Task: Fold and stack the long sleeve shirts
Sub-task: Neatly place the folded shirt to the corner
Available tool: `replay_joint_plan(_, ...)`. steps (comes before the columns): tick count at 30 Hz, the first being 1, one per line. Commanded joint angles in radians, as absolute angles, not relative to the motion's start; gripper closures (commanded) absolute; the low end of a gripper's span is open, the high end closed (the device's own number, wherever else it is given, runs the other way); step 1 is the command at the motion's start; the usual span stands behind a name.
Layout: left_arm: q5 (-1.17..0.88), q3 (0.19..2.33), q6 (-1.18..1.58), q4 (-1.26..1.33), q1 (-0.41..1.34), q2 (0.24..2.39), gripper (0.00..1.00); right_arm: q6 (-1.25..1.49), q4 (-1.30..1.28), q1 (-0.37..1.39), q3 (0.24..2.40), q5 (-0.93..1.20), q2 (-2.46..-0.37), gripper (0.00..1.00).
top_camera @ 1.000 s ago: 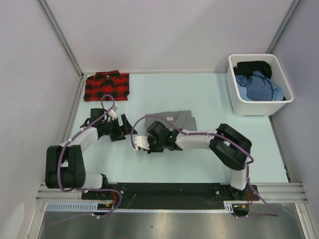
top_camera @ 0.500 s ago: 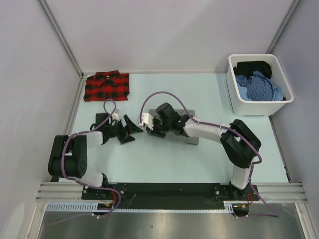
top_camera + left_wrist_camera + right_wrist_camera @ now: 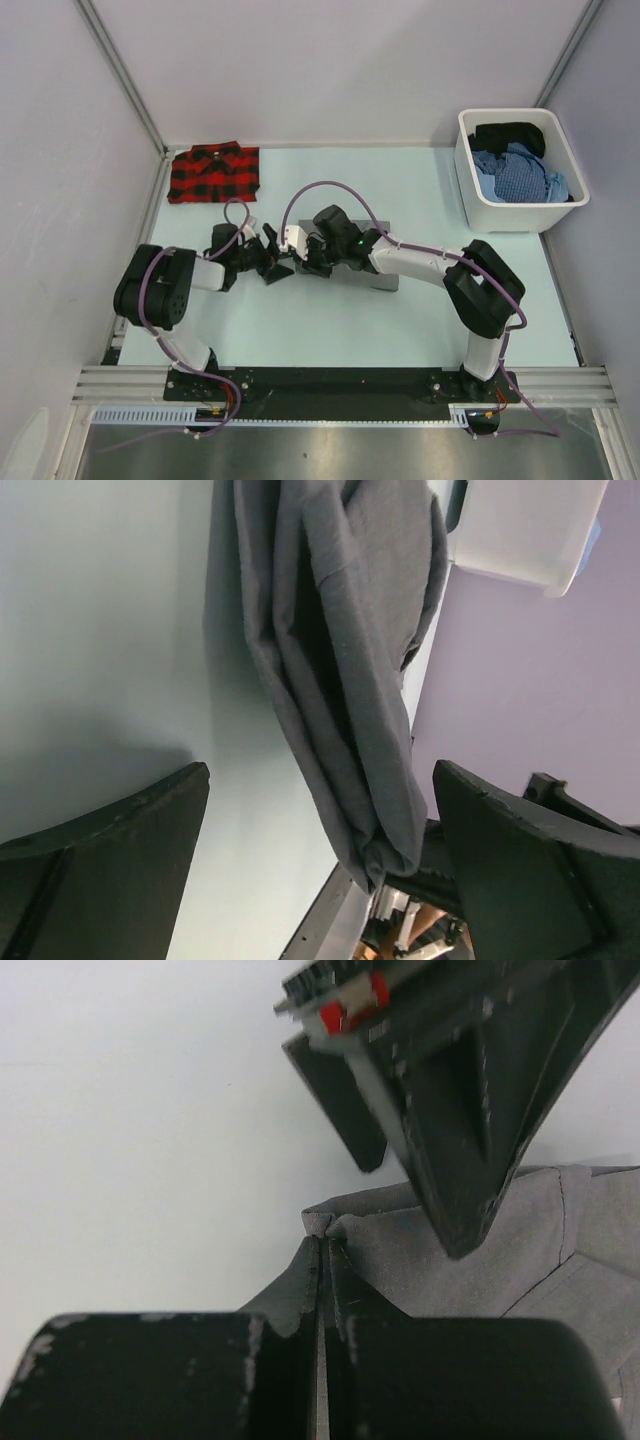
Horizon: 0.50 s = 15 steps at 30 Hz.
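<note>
The plain grey shirt lies folded at mid-table, mostly under my right arm. My right gripper is shut on a bunched corner of its left edge, which shows pinched between the fingers in the right wrist view. My left gripper is open, right beside that same edge, facing the right gripper. In the left wrist view the grey shirt hangs in layered folds between the wide-apart fingers. The red-and-black plaid shirt lies folded at the far left corner.
A white bin with blue and black clothes stands at the far right; it also shows in the left wrist view. Walls close the table on the left, back and right. The left gripper's finger fills the top of the right wrist view.
My right gripper has carried the grey shirt's edge from the near left up and back, then held still. My left gripper has moved right, up to that edge.
</note>
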<state>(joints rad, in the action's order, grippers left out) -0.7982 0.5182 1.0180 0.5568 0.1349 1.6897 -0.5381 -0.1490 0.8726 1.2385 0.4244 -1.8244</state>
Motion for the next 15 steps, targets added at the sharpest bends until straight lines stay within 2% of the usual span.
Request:
replay_joint_plan(1, -0.752, 0.548, 1.121, 0.672, 0.186, 1.749, 0.01, -0.515, -0.118, 0.874, 1.287, 0.448, -1.793, 1.0)
replay_joint_plan(2, -0.743, 0.57, 1.127, 0.673, 0.193, 1.782, 0.01, -0.512, -0.117, 0.874, 1.289, 0.446, -1.793, 1.0)
replay_joint_plan(5, -0.733, 0.627, 1.135, 0.673, 0.207, 1.841, 0.11, -0.499, -0.103, 0.874, 1.295, 0.443, -1.793, 1.0)
replay_joint_plan(6, -0.729, 0.641, 1.135, 0.67, 0.212, 1.851, 0.21, -0.489, -0.092, 0.874, 1.298, 0.442, -1.796, 1.0)
replay_joint_plan(9, -0.736, 0.701, 1.132, 0.644, 0.224, 1.899, 0.36, -0.476, -0.078, 0.874, 1.316, 0.437, -1.815, 1.0)
replay_joint_plan(13, -0.713, 0.764, 1.063, 0.548, 0.227, 1.93, 0.5, -0.462, -0.049, 0.873, 1.33, 0.423, -1.835, 1.0)
replay_joint_plan(15, -0.703, 0.814, 1.026, 0.494, 0.227, 1.962, 0.65, -0.454, -0.034, 0.871, 1.339, 0.423, -1.839, 1.0)
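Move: The right gripper holds the near-left corner of the folded gray shirt, raised some 7 cm off the table. The left gripper is wide open beside the shirt's lifted left edge; the stretch it goes for lies about 4 cm ahead, 5 cm to its right and 2 cm lower. From the left hand, the held corner is some 6 cm right and 3 cm back. The checked shirt lies roughly 20 cm ahead and 16 cm left of the left hand, about 23 cm ahead and 23 cm left of the right. The left fingers take the shirt's lifted left edge between them and close to about half open around it, beyond the held corner. The left hand first swings right, then mainly forward, about 5 cm in all, sinking 2 cm. The right keeps its pinch, and late on rises 2 cm, easing slightly forward and left. ##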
